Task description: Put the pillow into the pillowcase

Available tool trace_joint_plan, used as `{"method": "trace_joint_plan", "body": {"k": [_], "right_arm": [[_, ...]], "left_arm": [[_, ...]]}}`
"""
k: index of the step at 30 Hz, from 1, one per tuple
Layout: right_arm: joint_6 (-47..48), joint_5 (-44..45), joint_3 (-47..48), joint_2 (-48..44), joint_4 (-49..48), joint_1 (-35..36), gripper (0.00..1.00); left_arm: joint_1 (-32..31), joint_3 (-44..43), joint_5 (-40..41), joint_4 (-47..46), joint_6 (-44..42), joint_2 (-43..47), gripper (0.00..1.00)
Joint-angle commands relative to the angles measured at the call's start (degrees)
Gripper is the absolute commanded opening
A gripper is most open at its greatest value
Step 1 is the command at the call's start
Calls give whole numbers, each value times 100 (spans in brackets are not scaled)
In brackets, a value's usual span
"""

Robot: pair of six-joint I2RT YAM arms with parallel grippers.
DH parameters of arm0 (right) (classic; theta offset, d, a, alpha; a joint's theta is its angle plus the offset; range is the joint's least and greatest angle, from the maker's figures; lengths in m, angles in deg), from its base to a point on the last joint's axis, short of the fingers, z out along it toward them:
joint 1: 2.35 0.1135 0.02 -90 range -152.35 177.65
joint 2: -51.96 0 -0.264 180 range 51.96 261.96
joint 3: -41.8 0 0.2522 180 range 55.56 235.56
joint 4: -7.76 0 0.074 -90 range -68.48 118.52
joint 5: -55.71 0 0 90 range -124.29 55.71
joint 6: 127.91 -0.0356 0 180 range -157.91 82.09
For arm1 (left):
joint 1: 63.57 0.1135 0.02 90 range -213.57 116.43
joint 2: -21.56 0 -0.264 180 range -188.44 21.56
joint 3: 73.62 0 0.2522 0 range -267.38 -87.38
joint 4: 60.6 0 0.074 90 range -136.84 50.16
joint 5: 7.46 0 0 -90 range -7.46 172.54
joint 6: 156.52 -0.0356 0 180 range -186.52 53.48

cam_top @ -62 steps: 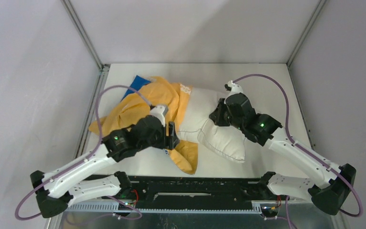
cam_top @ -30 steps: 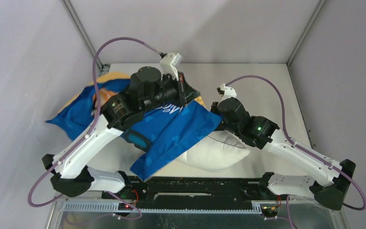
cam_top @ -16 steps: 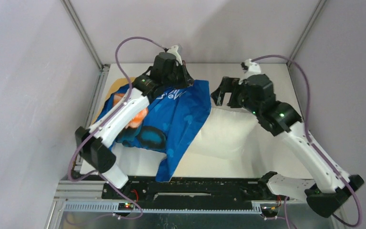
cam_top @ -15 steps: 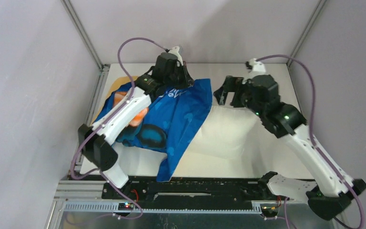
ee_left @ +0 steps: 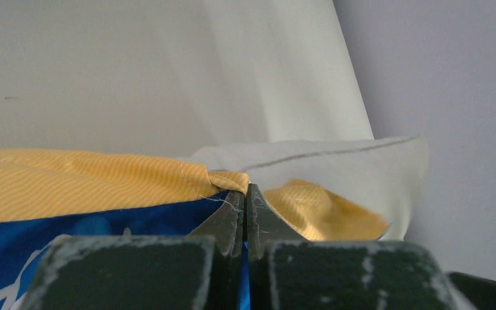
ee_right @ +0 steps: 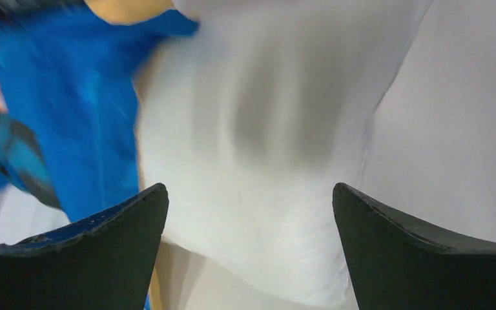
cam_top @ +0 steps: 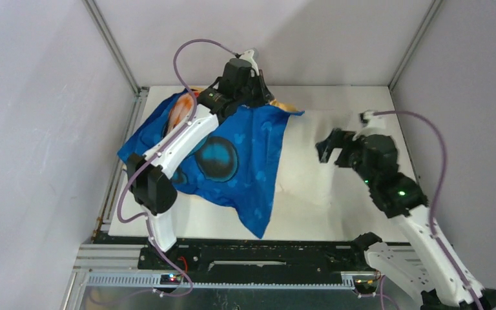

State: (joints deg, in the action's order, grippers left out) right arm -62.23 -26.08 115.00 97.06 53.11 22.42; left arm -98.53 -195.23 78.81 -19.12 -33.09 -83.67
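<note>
The pillowcase (cam_top: 232,155) hangs blue face up over the left half of the table, a strip of its orange-yellow side showing at the far edge. My left gripper (cam_top: 265,98) is raised at the far middle, shut on the pillowcase hem (ee_left: 229,179), where yellow and blue cloth meet between the jaws. The white pillow (cam_top: 313,174) lies right of centre, its left part under the blue cloth. My right gripper (cam_top: 328,145) hovers over the pillow's right part, open, with nothing between its fingers; the pillow (ee_right: 265,129) fills the view below it, with the blue pillowcase (ee_right: 71,97) to its left.
The white table (cam_top: 342,100) is bordered by grey walls with metal posts at the back corners. A black rail (cam_top: 252,253) runs along the near edge between the arm bases. The left arm's purple cable loops above the pillowcase.
My left gripper has carried the pillowcase hem up and to the far side, spreading the blue face. My right gripper opened, let go of the pillow and drew back to the right.
</note>
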Motion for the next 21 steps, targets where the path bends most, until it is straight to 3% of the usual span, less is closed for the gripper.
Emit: {"method": "trace_joint_plan", "body": {"k": [1,3,5,7,11,17,21], "right_arm": [[-349,-680,-1295,216,-879,-23,100],[-495,-751,-1619,642,-1262,-111,100],[-686,-985,-1741,1170,-1532,-218,98],[-852,-1131,-1798,1530,-1698,-249,95],[-1018,-1225,-1839,1616,-1782,-248,95],[-1119,-1372,-1855,1469,-1782,-341,96],[-1235,-1510,-1848,1333,-1743,-590,97]], "left_arm": [[-51,-488,-434,-316,-165,-266,0],[-96,-693,-482,-258,-219,-386,0],[-150,-1007,-478,-67,-266,-498,8],[-204,-1256,-99,276,-379,-505,38],[-370,-1004,985,835,-726,-15,74],[-786,516,2188,988,-968,985,87],[-860,1078,2368,989,-973,1045,91]]}}
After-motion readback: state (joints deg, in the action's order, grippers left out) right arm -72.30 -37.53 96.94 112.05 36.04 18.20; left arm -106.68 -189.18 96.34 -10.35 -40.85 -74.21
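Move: The exposed end of the pillow lies below the open right hand: its middle is about 18 cm down, 3 cm ahead and 4 cm left. The pillowcase's rim crosses it roughly 17 cm left of that hand, about level fore and aft. The shut left hand still pinches the far part of the rim. The pillow's middle is some 20 cm back and 20 cm right of it, around 18 cm lower. Onto the pillow's exposed part the right hand drops about 17 cm, fingers wide open and tipping some 20 degrees further down, then eases forward and left with the tips seeming to press on the fabric as it rises slightly. The left hand first edges right and down, then opens, lets go of the pillowcase rim and draws back and left, its left side rolling up. ##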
